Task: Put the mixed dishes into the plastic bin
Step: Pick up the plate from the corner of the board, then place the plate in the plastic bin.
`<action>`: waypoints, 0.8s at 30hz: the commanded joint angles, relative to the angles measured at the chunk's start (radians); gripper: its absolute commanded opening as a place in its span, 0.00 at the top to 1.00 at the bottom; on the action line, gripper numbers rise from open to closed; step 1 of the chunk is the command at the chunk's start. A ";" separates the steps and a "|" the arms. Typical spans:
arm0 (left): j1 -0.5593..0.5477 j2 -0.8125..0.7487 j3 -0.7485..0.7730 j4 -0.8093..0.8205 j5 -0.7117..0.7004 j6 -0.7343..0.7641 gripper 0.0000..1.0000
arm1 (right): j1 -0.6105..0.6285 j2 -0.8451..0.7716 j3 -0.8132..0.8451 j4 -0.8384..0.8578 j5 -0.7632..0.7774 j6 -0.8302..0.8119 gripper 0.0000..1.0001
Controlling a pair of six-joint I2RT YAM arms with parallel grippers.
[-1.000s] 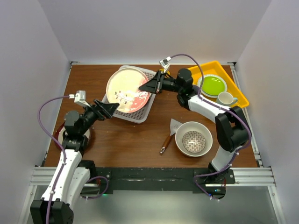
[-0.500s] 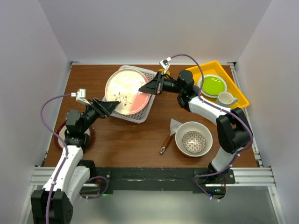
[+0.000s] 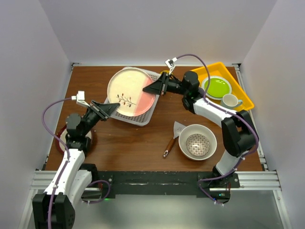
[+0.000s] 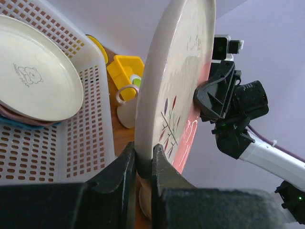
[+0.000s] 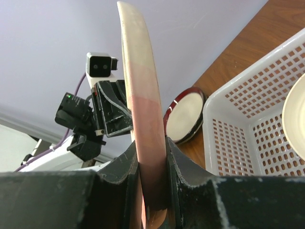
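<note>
A large cream and pink plate with a leaf pattern [image 3: 129,90] hangs over the white plastic bin [image 3: 144,118], held at both sides. My left gripper [image 3: 116,105] is shut on its near-left rim; in the left wrist view the jaws [image 4: 144,153] pinch the plate's edge [image 4: 176,71]. On the right rim my right gripper [image 3: 146,90] is shut too, its jaws [image 5: 151,148] clamping the plate [image 5: 140,95]. Inside the bin [image 4: 90,100] lies a cream plate [image 4: 38,71] on top of other plates. A red-rimmed plate [image 5: 183,117] rests on the table left of the bin [image 5: 238,124].
A large cream bowl [image 3: 197,141] with a small patterned bowl inside stands front right, a wooden-handled spatula [image 3: 170,140] beside it. The yellow tray [image 3: 245,98] at the back right holds a lime-green plate [image 3: 218,87] and a mug [image 3: 231,100].
My left gripper has moved up to the plate and shut on its rim. The plate has tipped flatter over the bin, still held by the right gripper.
</note>
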 commanded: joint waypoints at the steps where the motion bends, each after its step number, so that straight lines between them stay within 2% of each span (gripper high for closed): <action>1: -0.005 -0.056 0.007 0.094 0.003 0.027 1.00 | 0.025 -0.056 0.030 -0.035 -0.011 -0.060 0.80; 4: -0.003 -0.082 0.001 0.100 -0.019 -0.013 1.00 | 0.025 -0.067 0.030 -0.067 -0.005 -0.105 0.62; 6: -0.003 -0.099 -0.007 0.109 -0.036 -0.044 1.00 | 0.027 -0.079 0.032 -0.079 -0.005 -0.132 0.55; 7: -0.003 -0.103 -0.010 0.115 -0.039 -0.053 1.00 | 0.025 -0.082 0.032 -0.093 -0.003 -0.142 0.47; 13: -0.003 -0.107 -0.024 0.144 -0.065 -0.107 1.00 | 0.025 -0.113 0.037 -0.142 0.000 -0.206 0.29; 17: -0.003 -0.103 -0.028 0.167 -0.077 -0.134 1.00 | 0.022 -0.130 0.037 -0.191 0.020 -0.257 0.11; 21: -0.002 -0.094 -0.015 0.172 -0.096 -0.142 1.00 | 0.004 -0.149 0.031 -0.236 0.047 -0.300 0.02; 24: -0.002 -0.081 0.001 0.172 -0.108 -0.141 1.00 | -0.030 -0.166 0.023 -0.243 0.059 -0.306 0.02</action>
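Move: The left hand already pinches the cream-and-pink plate, whose middle lies about 8 cm ahead and 8 cm right of it; the white bin's middle is some 17 cm ahead, 7 cm right and 20 cm below. The red-rimmed dish stands roughly 7 cm back and 26 cm left, 24 cm lower. From the right hand, also shut on the plate, the plate's middle is 2 cm ahead and 6 cm left, the spatula 10 cm back and 16 cm right, 29 cm below. The right fingers, still shut on the plate's right edge, spread almost fully and let go of it, while that hand slips about 2 cm back, eases partly forward again with a slight shift right, and turns some 10 degrees. The left hand keeps its pinch on the plate's near-left edge above the bin, easing back about 1 cm and rolling slightly. ##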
